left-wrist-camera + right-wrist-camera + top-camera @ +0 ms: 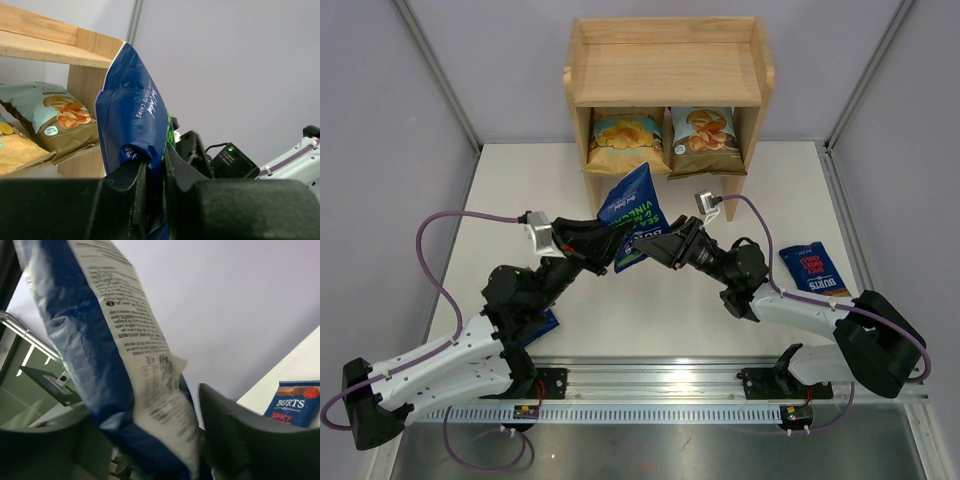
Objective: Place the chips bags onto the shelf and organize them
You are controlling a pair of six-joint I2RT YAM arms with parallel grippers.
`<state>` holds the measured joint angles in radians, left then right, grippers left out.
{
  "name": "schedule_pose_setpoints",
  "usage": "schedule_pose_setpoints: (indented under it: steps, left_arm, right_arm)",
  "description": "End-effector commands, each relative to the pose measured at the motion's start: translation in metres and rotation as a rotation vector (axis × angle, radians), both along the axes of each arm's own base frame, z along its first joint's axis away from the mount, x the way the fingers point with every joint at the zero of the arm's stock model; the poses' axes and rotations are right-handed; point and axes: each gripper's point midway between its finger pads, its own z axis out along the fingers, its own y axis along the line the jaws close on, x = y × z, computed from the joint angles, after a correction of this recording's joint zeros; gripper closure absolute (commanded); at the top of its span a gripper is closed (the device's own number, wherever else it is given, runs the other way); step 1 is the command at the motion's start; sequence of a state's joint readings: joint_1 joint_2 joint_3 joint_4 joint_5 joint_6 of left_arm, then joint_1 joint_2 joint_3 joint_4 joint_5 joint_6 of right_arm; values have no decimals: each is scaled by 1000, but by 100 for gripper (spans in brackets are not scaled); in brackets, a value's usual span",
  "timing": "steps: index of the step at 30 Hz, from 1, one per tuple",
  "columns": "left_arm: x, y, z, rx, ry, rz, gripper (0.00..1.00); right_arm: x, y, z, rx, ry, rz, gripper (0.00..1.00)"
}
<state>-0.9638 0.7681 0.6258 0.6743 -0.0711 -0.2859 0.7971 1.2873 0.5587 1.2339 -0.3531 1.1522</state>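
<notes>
A dark-blue green-lettered chips bag [633, 208] hangs upside down above the table, just in front of the wooden shelf [665, 70]. My left gripper [623, 250] is shut on its lower edge; the left wrist view shows the jaws [156, 162] pinching the crumpled foil [132, 115]. My right gripper [662, 245] stands open around the same bag [115, 355], its right finger apart from the foil. A yellow bag [625, 138] and a light-blue and brown bag [705, 130] stand side by side on the shelf's lower tier. The top tier holds nothing.
A red-lettered dark-blue Burts bag [813, 268] lies flat on the table to the right, beside my right arm. Another blue bag [544, 325] peeks out from under my left arm. The shelf's legs stand at the table's far edge.
</notes>
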Motion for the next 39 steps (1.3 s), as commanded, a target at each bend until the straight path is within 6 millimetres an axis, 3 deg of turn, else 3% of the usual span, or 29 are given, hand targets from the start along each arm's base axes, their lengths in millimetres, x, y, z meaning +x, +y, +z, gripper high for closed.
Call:
schedule_pose_setpoints:
  steps: [1, 9, 11, 14, 18, 20, 23, 24, 25, 27, 28, 30, 31, 33, 34, 36, 38, 39]
  left_arm:
    - [-12, 3, 29, -28, -111, -16, 80]
    - [1, 19, 22, -24, -46, 83, 58]
    - [6, 25, 20, -19, -24, 120, 46]
    - [13, 34, 18, -16, 4, 180, 29]
    - [24, 52, 17, -12, 53, 283, 22]
    - [30, 66, 18, -23, 90, 346, 12]
    - [33, 83, 19, -25, 142, 411, 11]
    - [32, 88, 21, -34, 154, 420, 11]
    - [32, 91, 15, -14, 182, 430, 9]
    - [27, 105, 22, -53, 218, 442, 8]
    - [31, 112, 11, -23, 263, 485, 7]
    - [31, 126, 15, -37, 308, 528, 5]
    - [34, 133, 2, 16, 352, 580, 4]
    - [34, 142, 6, 29, 376, 613, 4]
    - [35, 146, -3, 75, 400, 642, 4]
    - [31, 151, -5, 109, 427, 649, 3]
    - [28, 154, -7, 137, 448, 648, 3]
    - [26, 157, -7, 151, 463, 649, 3]
  right_arm:
    - [-20, -13, 44, 173, -137, 23, 38]
    - [-19, -16, 43, 150, -170, -19, 68]
    - [-19, -16, 42, 142, -170, -27, 73]
    - [-21, -18, 43, 132, -180, -32, 75]
    - [-23, -20, 48, 127, -192, -41, 78]
    - [-18, -18, 44, 93, -177, -58, 79]
    - [-13, -18, 46, 55, -160, -89, 79]
    - [-8, -22, 59, 64, -155, -120, 80]
    - [0, -18, 48, 3, -100, -135, 80]
    - [16, -22, 49, -34, -27, -192, 82]
    - [21, -26, 53, -34, -9, -212, 82]
    - [31, -31, 59, -45, 40, -240, 83]
    - [38, -36, 62, -44, 51, -261, 86]
    - [46, -38, 71, -62, 74, -281, 87]
    - [51, -43, 87, -52, 65, -298, 87]
    - [62, -41, 84, -94, 111, -306, 87]
    - [76, -41, 102, -103, 117, -323, 87]
    - [81, -38, 99, -130, 140, -312, 87]
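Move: The salt and vinegar bag stands upright in the left fingers, its middle about 3 cm above that hand point, 2 cm ahead and 2 cm right. The open right fingers are around its lower right edge, its middle about 5 cm above them, 3 cm ahead and 2 cm left. From the right hand, the shelf's top board is roughly 30 cm ahead, 4 cm right and level; the yellow chips bag is 30 cm ahead, 6 cm left and 13 cm below. The salt and vinegar bag is handed across: the right fingers close on its lower edge while that hand stays almost in place, as the left fingers open wide and let go. The left hand backs off about 14 cm to the left, turning counter-clockwise and tipping down; the right, keeping its pinch, then lifts some 8 cm, also forward and a little right towards the shelf, turning slightly clockwise. ##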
